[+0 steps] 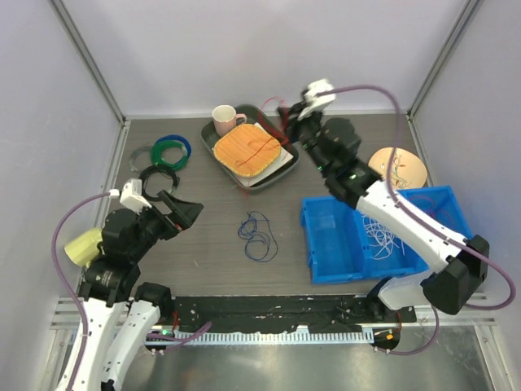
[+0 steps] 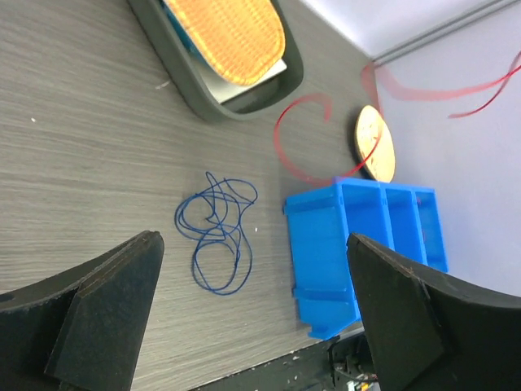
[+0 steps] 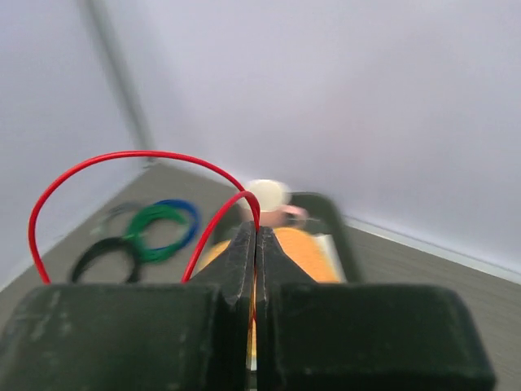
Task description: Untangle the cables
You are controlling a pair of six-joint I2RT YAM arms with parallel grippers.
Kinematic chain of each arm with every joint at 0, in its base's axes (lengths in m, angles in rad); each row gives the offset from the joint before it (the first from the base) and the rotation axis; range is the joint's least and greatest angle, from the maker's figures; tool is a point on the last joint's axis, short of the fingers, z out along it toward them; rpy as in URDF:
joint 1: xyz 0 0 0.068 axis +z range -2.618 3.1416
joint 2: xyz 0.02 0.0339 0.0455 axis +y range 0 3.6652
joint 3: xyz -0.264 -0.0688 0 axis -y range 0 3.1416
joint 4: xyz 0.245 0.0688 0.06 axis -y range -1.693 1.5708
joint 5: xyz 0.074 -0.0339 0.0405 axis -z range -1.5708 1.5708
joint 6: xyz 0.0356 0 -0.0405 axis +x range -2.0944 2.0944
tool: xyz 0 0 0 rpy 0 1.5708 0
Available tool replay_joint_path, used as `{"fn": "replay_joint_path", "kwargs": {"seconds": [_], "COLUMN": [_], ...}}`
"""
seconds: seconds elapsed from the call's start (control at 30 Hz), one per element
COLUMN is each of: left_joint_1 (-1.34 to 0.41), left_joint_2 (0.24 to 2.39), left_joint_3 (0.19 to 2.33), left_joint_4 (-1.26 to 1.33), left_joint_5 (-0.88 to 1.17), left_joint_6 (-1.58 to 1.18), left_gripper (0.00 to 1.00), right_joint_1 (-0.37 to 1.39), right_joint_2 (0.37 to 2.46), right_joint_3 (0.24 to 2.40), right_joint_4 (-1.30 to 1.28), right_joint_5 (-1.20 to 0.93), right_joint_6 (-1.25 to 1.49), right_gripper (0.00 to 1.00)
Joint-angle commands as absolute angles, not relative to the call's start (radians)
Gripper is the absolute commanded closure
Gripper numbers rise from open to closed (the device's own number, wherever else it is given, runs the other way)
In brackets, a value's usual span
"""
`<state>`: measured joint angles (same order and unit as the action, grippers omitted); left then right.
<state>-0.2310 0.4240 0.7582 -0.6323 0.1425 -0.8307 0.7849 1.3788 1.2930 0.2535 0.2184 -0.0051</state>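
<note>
A thin red cable (image 1: 259, 150) hangs in the air above the orange pad (image 1: 247, 149) in the tray from my right gripper (image 1: 285, 114), which is shut on it above the tray's far right corner. In the right wrist view the jaws (image 3: 256, 230) pinch the red cable (image 3: 122, 155), which loops up to the left. A thin blue cable (image 1: 257, 235) lies in loose loops on the table; it also shows in the left wrist view (image 2: 216, 232). White cables (image 1: 379, 231) lie in the blue bin (image 1: 327, 244). My left gripper (image 1: 192, 213) is open and empty, left of the blue cable.
A dark tray (image 1: 210, 138) at the back holds the pad and a pink cup (image 1: 225, 120). Thick black, green and blue ring coils (image 1: 165, 155) lie at the back left. A wooden disc (image 1: 399, 167) sits behind the bin. A yellow cup (image 1: 81, 246) is at the left edge.
</note>
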Motion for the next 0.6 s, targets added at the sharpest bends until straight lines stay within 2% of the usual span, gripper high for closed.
{"fn": "replay_joint_path", "kwargs": {"seconds": [0.0,0.17,0.33,0.43,0.57], "left_joint_1": [-0.235,-0.235,-0.261,-0.299,-0.337], "left_joint_2": [0.495,0.621,0.79,0.88,0.985], "left_joint_3": [0.716,0.635,0.612,0.606,0.598], "left_joint_4": [-0.513,-0.366,-0.258,-0.256,-0.215], "left_joint_5": [0.254,0.313,0.388,0.374,0.365], "left_joint_6": [-0.828,-0.864,-0.855,-0.827,-0.828], "left_gripper": [0.0,0.0,0.0,0.0,0.0], "right_joint_1": [0.534,0.353,0.051,-0.045,-0.113], "right_joint_2": [1.29,1.186,1.071,0.984,0.922], "right_joint_3": [1.387,1.277,1.148,1.021,0.962], "right_joint_4": [0.034,0.006,-0.018,-0.021,-0.034], "right_joint_5": [0.258,0.383,0.394,0.454,0.558], "right_joint_6": [0.132,0.173,0.299,0.327,0.321], "right_gripper": [0.99,0.99,0.99,0.99,0.99]}}
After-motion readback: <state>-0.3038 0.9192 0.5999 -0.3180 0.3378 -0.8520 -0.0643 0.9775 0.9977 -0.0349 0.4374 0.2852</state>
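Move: The blue cable lies about 15 cm to the open left hand's right, level with it and 16 cm below; the bin's left compartment is some 39 cm right, level too, and the tray 25 cm ahead, 12 cm right. The right hand, holding the red cable, has the bin's right compartment 16 cm back, 49 cm right, 27 cm below, the plate 4 cm ahead and 41 cm right. Still pinching the red cable, the right hand swings fast to the right by nearly 40 cm towards the bin's right compartment, bowing outward about 6 cm before drawing back and sinking late, and turns some 60 degrees clockwise. The left hand, fingers staying wide open, sinks about 12 cm while easing right and a little forward towards the blue cable, its tips dipping roughly 20 degrees, without touching it. ##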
